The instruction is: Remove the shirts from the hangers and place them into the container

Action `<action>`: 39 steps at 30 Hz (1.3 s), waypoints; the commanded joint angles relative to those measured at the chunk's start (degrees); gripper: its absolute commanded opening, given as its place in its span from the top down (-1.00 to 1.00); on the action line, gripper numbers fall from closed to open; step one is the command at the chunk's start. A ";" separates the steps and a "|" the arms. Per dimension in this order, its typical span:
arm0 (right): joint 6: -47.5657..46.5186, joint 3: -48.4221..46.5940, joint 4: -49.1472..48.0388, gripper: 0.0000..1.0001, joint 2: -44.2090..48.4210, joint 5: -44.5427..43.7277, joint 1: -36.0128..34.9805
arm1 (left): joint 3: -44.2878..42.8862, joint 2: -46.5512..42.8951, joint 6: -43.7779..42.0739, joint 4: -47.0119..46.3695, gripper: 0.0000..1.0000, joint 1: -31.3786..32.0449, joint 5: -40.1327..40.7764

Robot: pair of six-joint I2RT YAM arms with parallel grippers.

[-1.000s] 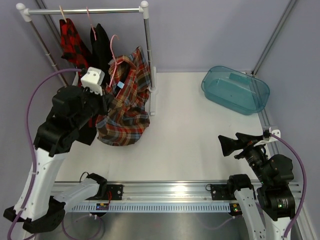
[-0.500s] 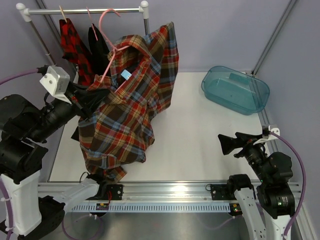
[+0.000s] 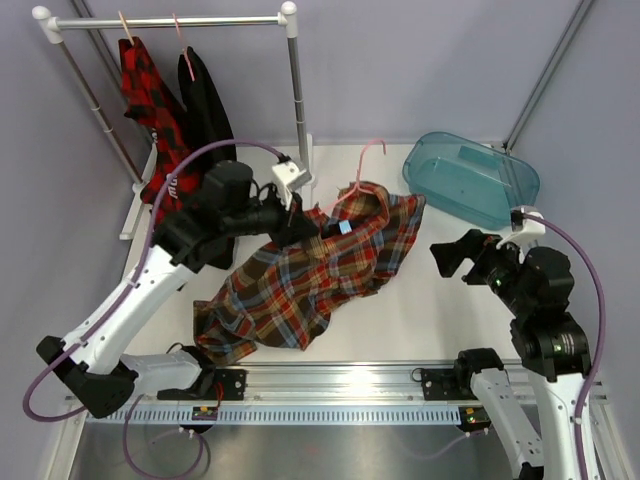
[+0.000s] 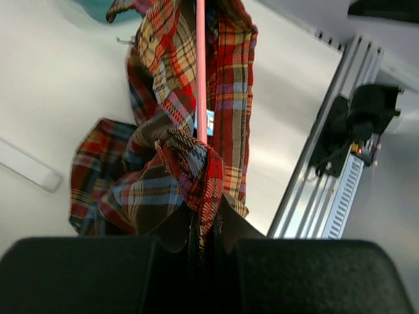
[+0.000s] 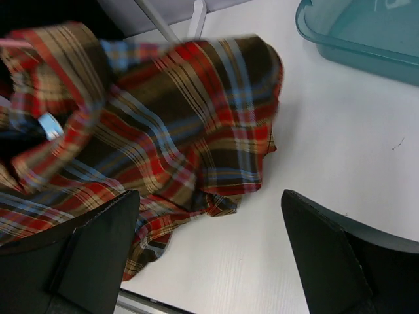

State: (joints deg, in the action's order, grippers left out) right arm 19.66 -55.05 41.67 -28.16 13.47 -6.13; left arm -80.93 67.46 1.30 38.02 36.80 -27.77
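The tartan shirt point(image 3: 305, 275) lies spread across the middle of the table, still on its pink hanger point(image 3: 364, 165), whose hook sticks out toward the container. My left gripper point(image 3: 305, 228) is shut on a bunch of its fabric near the collar. In the left wrist view the hanger wire point(image 4: 201, 72) runs with the shirt point(image 4: 186, 163) into the shut gripper point(image 4: 206, 226). My right gripper point(image 3: 452, 262) is open and empty just right of the shirt's edge point(image 5: 196, 111). The teal container point(image 3: 470, 180) is empty at the back right. The red-and-black check shirt point(image 3: 145, 85) and the black shirt point(image 3: 205, 95) hang on the rail.
The white rail point(image 3: 170, 20) and its right post point(image 3: 297, 90) stand at the back left, behind the left arm. The container's rim point(image 5: 366, 39) shows at the top right of the right wrist view. An aluminium rail point(image 3: 330, 385) runs along the near table edge.
My left arm has carried the tartan shirt and its hanger off the rail and down onto the middle of the table. The right gripper has moved slightly toward the back.
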 commanded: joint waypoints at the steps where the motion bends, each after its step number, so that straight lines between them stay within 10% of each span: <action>1: -1.47 -4.01 -3.26 -0.99 -6.26 1.91 -0.90 | 3.57 1.09 1.41 -15.74 1.00 2.40 1.66; 15: -2.52 -12.54 -15.28 -0.78 -23.87 -11.45 -24.00 | 14.92 4.52 4.24 -24.40 1.00 6.80 4.83; 39: -4.98 -13.33 -26.29 0.27 -37.40 -14.44 -27.71 | 15.36 3.64 3.53 -24.40 1.00 7.15 2.99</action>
State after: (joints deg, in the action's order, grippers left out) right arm 15.22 -68.53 19.14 -65.49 -0.01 -32.95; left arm -65.19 73.54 5.15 18.68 43.62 -23.75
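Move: My left hand still holds the plaid shirt by its shoulder on the pink hanger. The hanger's neck, which my right hand goes for, lies roughly 7 cm ahead of my left hand, 10 cm to its right and about level. From my right hand that neck is some 11 cm ahead, 19 cm to the left and 10 cm higher. The container sits about 25 cm ahead of my right hand, 12 cm to its right and 20 cm lower. I sink my left hand about 9 cm and carry it 5 cm right, keeping its pinch on the shirt and hanger, then hold there. Meanwhile my right hand reaches forward and then mainly left, some 18 cm in all, turning about 15 degrees counter-clockwise to bring its fingers around the hanger's neck below the hook; they narrow from wide open to under half open. ##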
